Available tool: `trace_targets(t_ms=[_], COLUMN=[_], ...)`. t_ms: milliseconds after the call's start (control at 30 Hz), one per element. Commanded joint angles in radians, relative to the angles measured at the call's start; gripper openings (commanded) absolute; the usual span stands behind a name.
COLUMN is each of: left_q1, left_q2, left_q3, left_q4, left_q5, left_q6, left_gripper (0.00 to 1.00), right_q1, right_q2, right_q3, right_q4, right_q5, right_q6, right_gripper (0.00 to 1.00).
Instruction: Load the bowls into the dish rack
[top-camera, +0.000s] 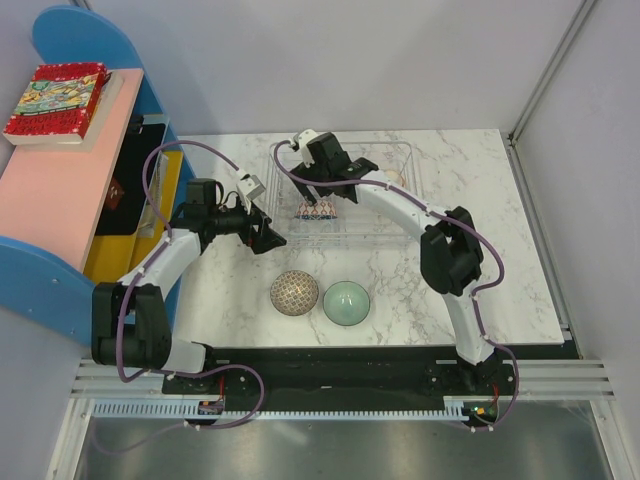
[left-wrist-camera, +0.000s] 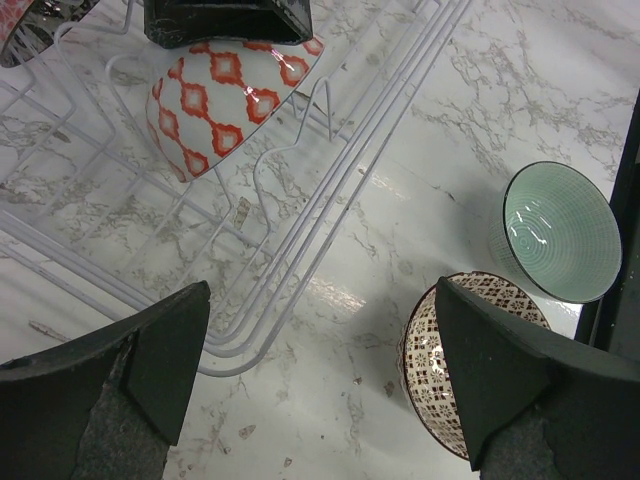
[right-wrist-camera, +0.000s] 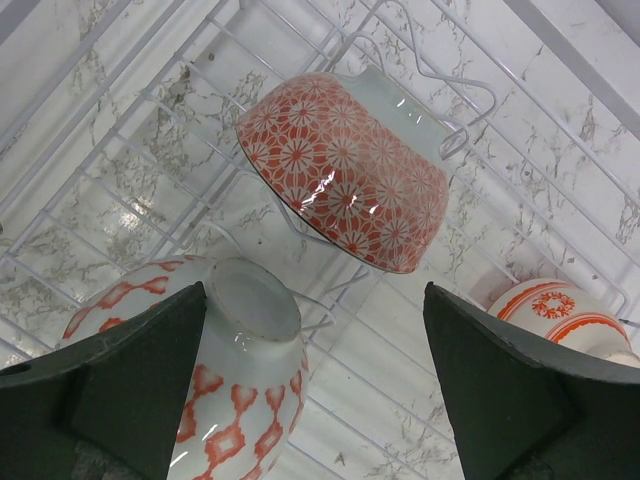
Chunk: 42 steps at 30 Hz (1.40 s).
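The dish rack (top-camera: 385, 195) stands at the back middle of the marble table. In the right wrist view it holds an orange-red floral bowl (right-wrist-camera: 345, 170) on its side, a white bowl with red diamonds (right-wrist-camera: 235, 400) and an orange-banded bowl (right-wrist-camera: 555, 310). My right gripper (right-wrist-camera: 315, 300) hangs open inside the rack (right-wrist-camera: 120, 170), its left finger beside the diamond bowl. My left gripper (left-wrist-camera: 322, 300) is open and empty over the table by the rack's near corner (left-wrist-camera: 240, 340). The beige lattice bowl (top-camera: 295, 293) and the mint-green bowl (top-camera: 346, 302) sit side by side on the table in front.
A pink and blue shelf unit (top-camera: 60, 190) with a book (top-camera: 55, 100) stands along the table's left side. Grey walls close in the back and right. In the left wrist view, the lattice bowl (left-wrist-camera: 430, 365) lies partly behind my right finger.
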Motion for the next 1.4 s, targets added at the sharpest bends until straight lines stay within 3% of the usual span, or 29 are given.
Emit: trace_targets(t_ms=[0,433,867,1133,1367], left_q1=[-0.003,-0.003,-0.003,-0.003,-0.003], left_q2=[-0.032,-0.04,-0.046,-0.052,-0.048], left_q3=[-0.004,-0.007,-0.01,-0.013,-0.012], left_q4=[0.013,0.013,0.013,0.009,0.011], left_q5=[0.004,0.002,0.007,0.004,0.008], left_q6=[0.029,0.029,0.029,0.031,0.034], left_gripper=[1.0,1.0,1.0,1.0,1.0], right_q1=[-0.001,-0.001,-0.003,-0.003,-0.001], right_q2=[0.003,-0.083,-0.05,-0.051,-0.149], right_q3=[-0.05,-0.019,-0.172,-0.137,-0.096], right_q4=[-0.095,-0.092,-0.055,-0.052,-0.049], right_q5=[0.077,0.075,0.074,0.089,0.11], right_q6=[-0.031,-0.05,-0.06,-0.059,-0.077], right_gripper=[0.96,0.97,0.96,0.96,0.95])
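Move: Wide open over the left half of the rack, the right hand has the red-diamond bowl about 4 cm back, 2 cm left and 5 cm below. The flower bowl stands some 5 cm ahead and 2 cm left of the hand, the orange-striped bowl about 16 cm right and 1 cm ahead, both somewhat lower. From the left hand, the red-diamond bowl lies roughly 10 cm ahead, 11 cm right and 7 cm lower. The open right hand sweeps about 6 cm right past the red-diamond bowl, rises slightly, then dips 3 cm, left side rolling down. ##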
